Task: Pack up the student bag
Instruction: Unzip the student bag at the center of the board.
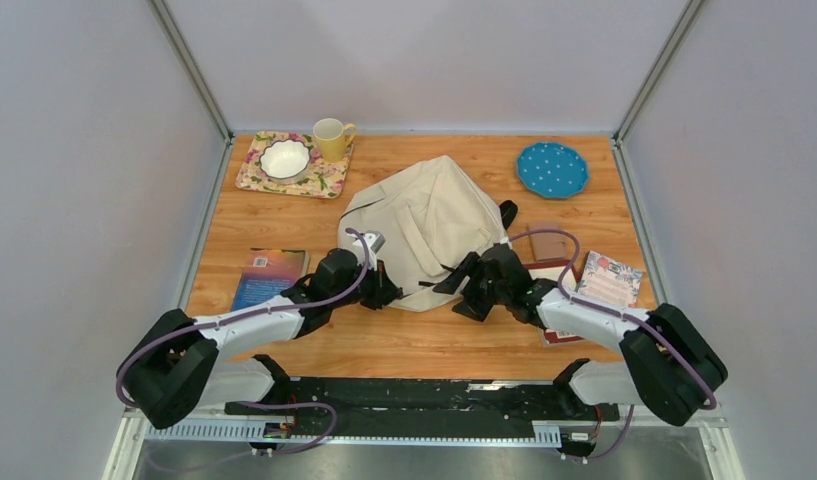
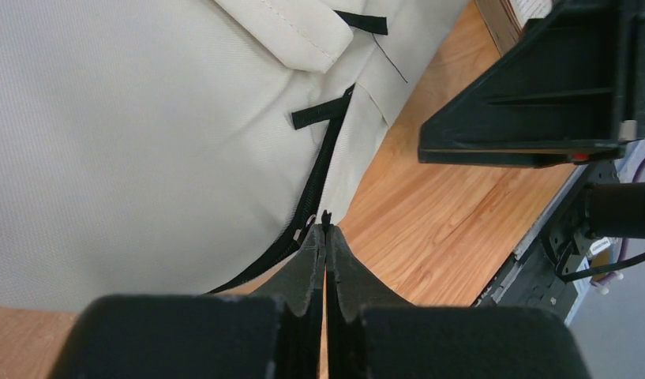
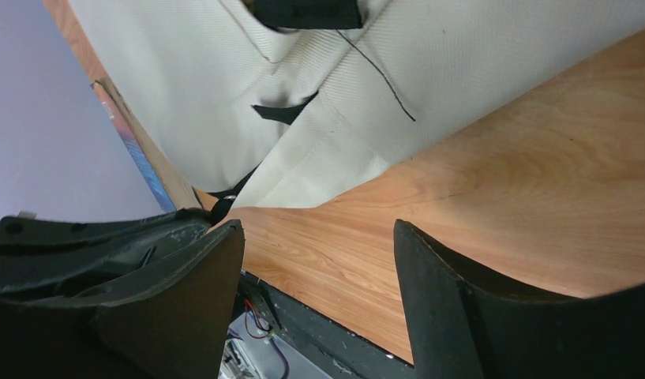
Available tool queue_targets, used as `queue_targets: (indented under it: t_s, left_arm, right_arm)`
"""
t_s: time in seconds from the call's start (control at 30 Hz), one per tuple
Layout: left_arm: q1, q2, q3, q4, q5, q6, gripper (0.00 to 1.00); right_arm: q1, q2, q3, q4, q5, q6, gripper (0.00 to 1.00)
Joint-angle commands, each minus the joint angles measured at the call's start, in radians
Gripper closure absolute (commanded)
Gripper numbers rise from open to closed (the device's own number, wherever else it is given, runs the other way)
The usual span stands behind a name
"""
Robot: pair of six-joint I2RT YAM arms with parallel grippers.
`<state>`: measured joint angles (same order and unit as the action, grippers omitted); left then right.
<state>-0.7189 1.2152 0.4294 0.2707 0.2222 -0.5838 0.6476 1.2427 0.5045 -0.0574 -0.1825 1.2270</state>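
Note:
The student bag, cream fabric with black strap ends, lies mid-table. My left gripper sits at its near left edge. In the left wrist view the jaws are pressed together on the small black zipper pull at the end of the bag's black zipper. My right gripper hovers open at the bag's near right edge. In the right wrist view only bare wood lies between its fingers, with the bag's cream corner just ahead.
A blue book lies left of the bag. A brown notebook and a floral book lie to its right. At the back are a floral tray with a white bowl, a yellow mug and a blue plate.

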Motion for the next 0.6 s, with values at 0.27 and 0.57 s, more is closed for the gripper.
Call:
queue_targets:
  t_s: [0.27, 0.57]
  left_arm:
    - [-0.036, -0.086, 0.026, -0.022, 0.026, 0.090, 1.00]
    - [-0.045, -0.086, 0.029, -0.022, 0.074, 0.130, 1.00]
  right_arm:
    - [0.038, 0.262, 0.134, 0.099, 0.034, 0.198, 0.29]
    - [0.043, 0.350, 0.149, 0.129, 0.037, 0.172, 0.65]
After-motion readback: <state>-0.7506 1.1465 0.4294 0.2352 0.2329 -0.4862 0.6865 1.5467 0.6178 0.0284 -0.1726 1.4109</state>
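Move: The right hand, open and empty, is going for the student bag's front edge by the zipper, about 2 cm ahead, 3 cm left and 5 cm below. The bag's near black tab lies 3 cm ahead and 6 cm left, the far black tab some 7 cm straight ahead, both roughly 5 cm below. The left hand is shut at the zipper's corner; from it, that edge is about 7 cm right, 1 cm ahead and 4 cm below. The right hand sinks nearly 4 cm while travelling some 3 cm left and 2 cm forward to the bag's front edge, its fingers tipping about 10 degrees further down; once low it starts closing from wide to about half open, with the pale fabric between the fingers and the left finger against the edge beside the near black tab. Meanwhile the left hand keeps its shut fingers on the zipper's pull and eases up and back, a little over 1 cm each way. ##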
